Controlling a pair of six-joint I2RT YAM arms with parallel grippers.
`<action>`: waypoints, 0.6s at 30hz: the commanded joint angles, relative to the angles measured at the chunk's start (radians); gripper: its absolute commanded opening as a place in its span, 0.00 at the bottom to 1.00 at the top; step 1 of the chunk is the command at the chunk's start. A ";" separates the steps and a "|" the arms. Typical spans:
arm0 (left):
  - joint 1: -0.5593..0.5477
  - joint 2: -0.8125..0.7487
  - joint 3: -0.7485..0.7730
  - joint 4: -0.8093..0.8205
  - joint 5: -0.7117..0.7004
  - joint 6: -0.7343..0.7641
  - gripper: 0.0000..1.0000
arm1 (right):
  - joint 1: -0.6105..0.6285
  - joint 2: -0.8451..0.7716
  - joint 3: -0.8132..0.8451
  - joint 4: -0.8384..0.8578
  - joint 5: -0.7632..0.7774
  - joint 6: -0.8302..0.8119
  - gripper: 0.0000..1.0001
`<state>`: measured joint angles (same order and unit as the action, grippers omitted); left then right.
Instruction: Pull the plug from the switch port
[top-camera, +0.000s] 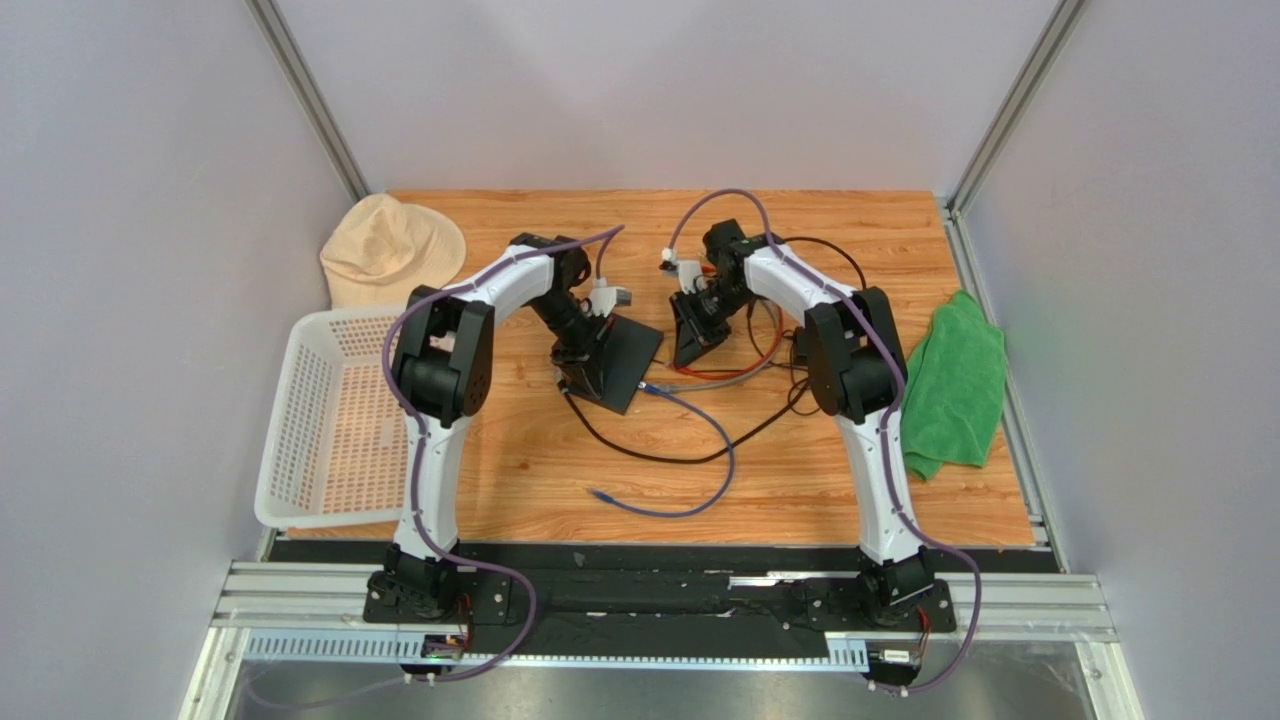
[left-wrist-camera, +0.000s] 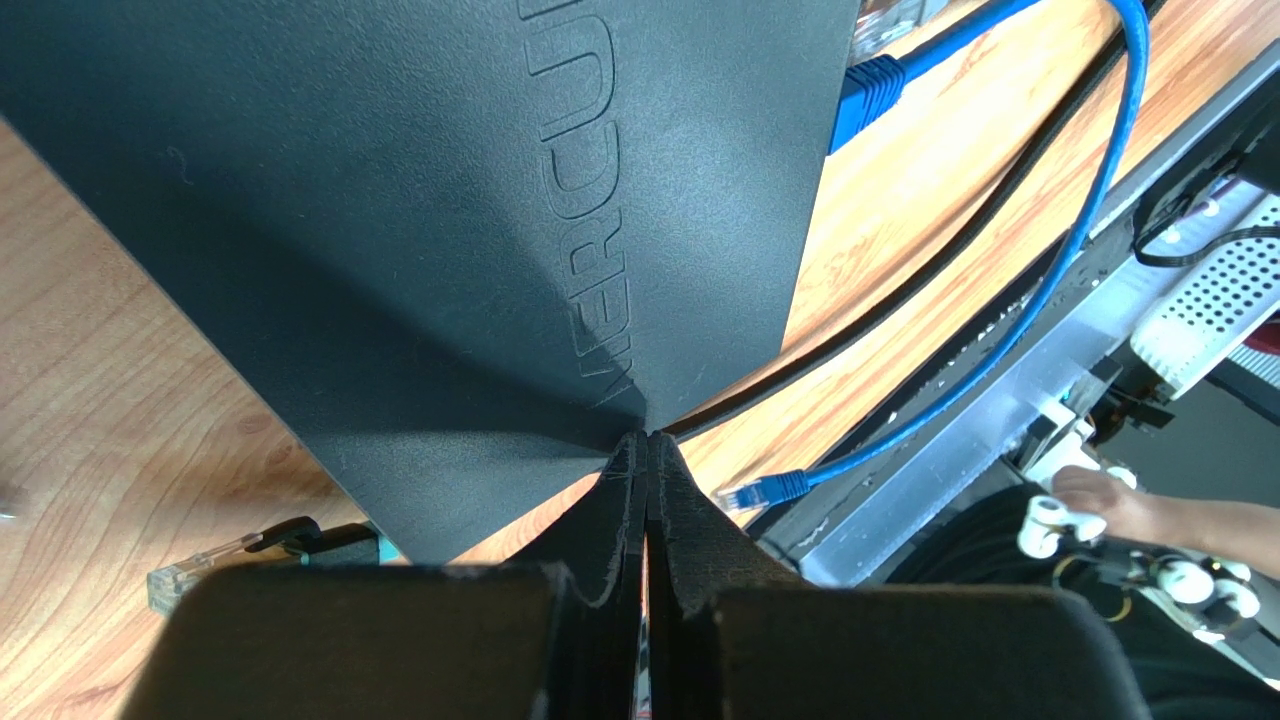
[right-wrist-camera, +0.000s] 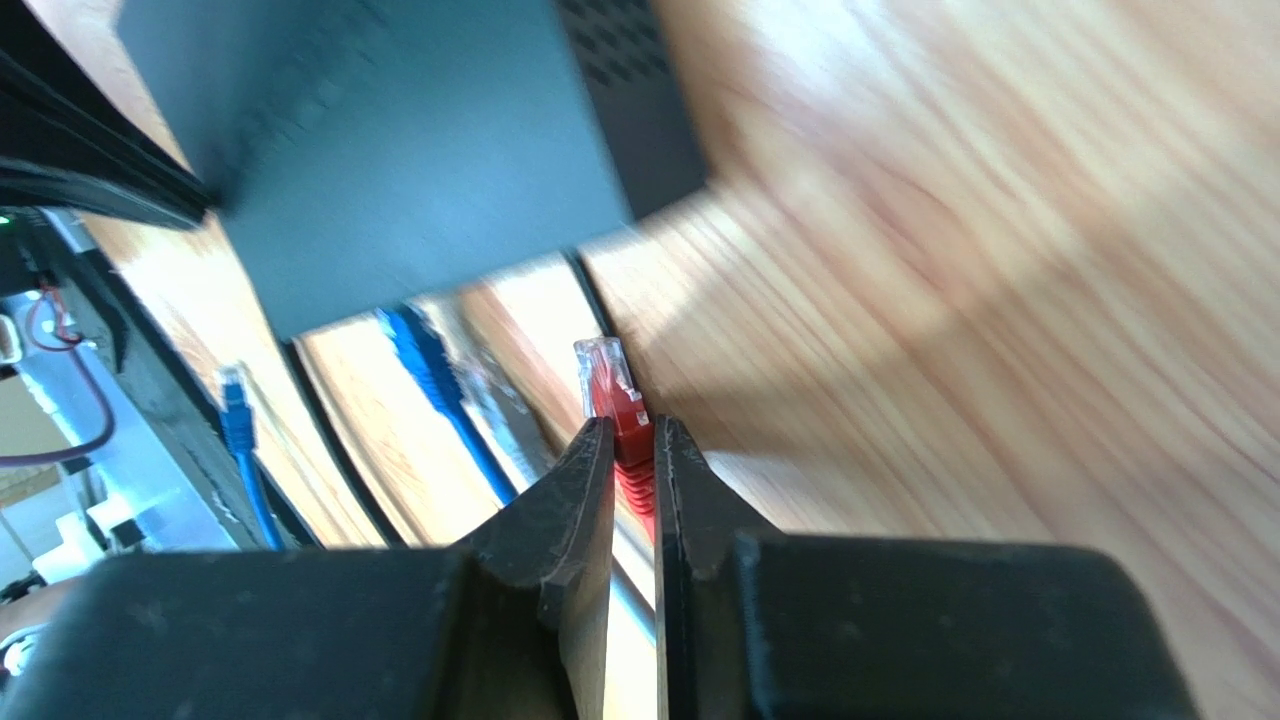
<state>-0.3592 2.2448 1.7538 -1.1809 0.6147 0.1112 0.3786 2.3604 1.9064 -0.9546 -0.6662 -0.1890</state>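
The black switch (top-camera: 619, 357) (left-wrist-camera: 451, 225) (right-wrist-camera: 406, 150) lies flat mid-table. A blue plug (left-wrist-camera: 872, 83) (right-wrist-camera: 409, 338) sits in a port on its narrow edge. Its blue cable (top-camera: 706, 435) loops toward me and ends in a loose blue connector (left-wrist-camera: 766, 486) (top-camera: 598, 494). My left gripper (top-camera: 579, 368) (left-wrist-camera: 649, 443) is shut and empty, its tips resting at the switch's corner. My right gripper (top-camera: 694, 348) (right-wrist-camera: 634, 428) is shut on a red plug (right-wrist-camera: 609, 383). That plug's clear tip points at the switch but stands apart from it, above the wood.
A black cable (top-camera: 676, 450) curves over the wood in front of the switch, and a red cable (top-camera: 759, 360) trails right. A white basket (top-camera: 323, 420) and beige hat (top-camera: 391, 248) sit at the left. A green cloth (top-camera: 954, 383) lies at the right edge.
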 joint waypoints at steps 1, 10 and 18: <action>-0.012 0.068 -0.007 0.104 -0.141 0.031 0.00 | -0.085 -0.072 0.037 -0.047 0.134 -0.073 0.00; -0.012 0.073 -0.001 0.102 -0.141 0.030 0.00 | -0.236 0.045 0.393 -0.194 0.292 -0.247 0.00; -0.012 0.078 0.007 0.102 -0.136 0.030 0.00 | -0.262 0.066 0.427 -0.107 0.419 -0.310 0.01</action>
<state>-0.3599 2.2505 1.7626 -1.1896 0.6121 0.1101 0.0925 2.4187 2.3383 -1.0931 -0.3149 -0.4408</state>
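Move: The right hand already pinches the red plug, just clear of the switch, whose middle lies about 10 cm to its left and level with it. Open table waits some 14 cm ahead and 17 cm right; the blue plug sits 6 cm left and 4 cm back. From the left hand, resting on the switch, the red plug is about 15 cm right and 4 cm ahead, and the switch's middle 5 cm right and 4 cm ahead. Right hand swings the pinched red plug about 18 cm right, 14 forward and slightly up, away from the switch. ##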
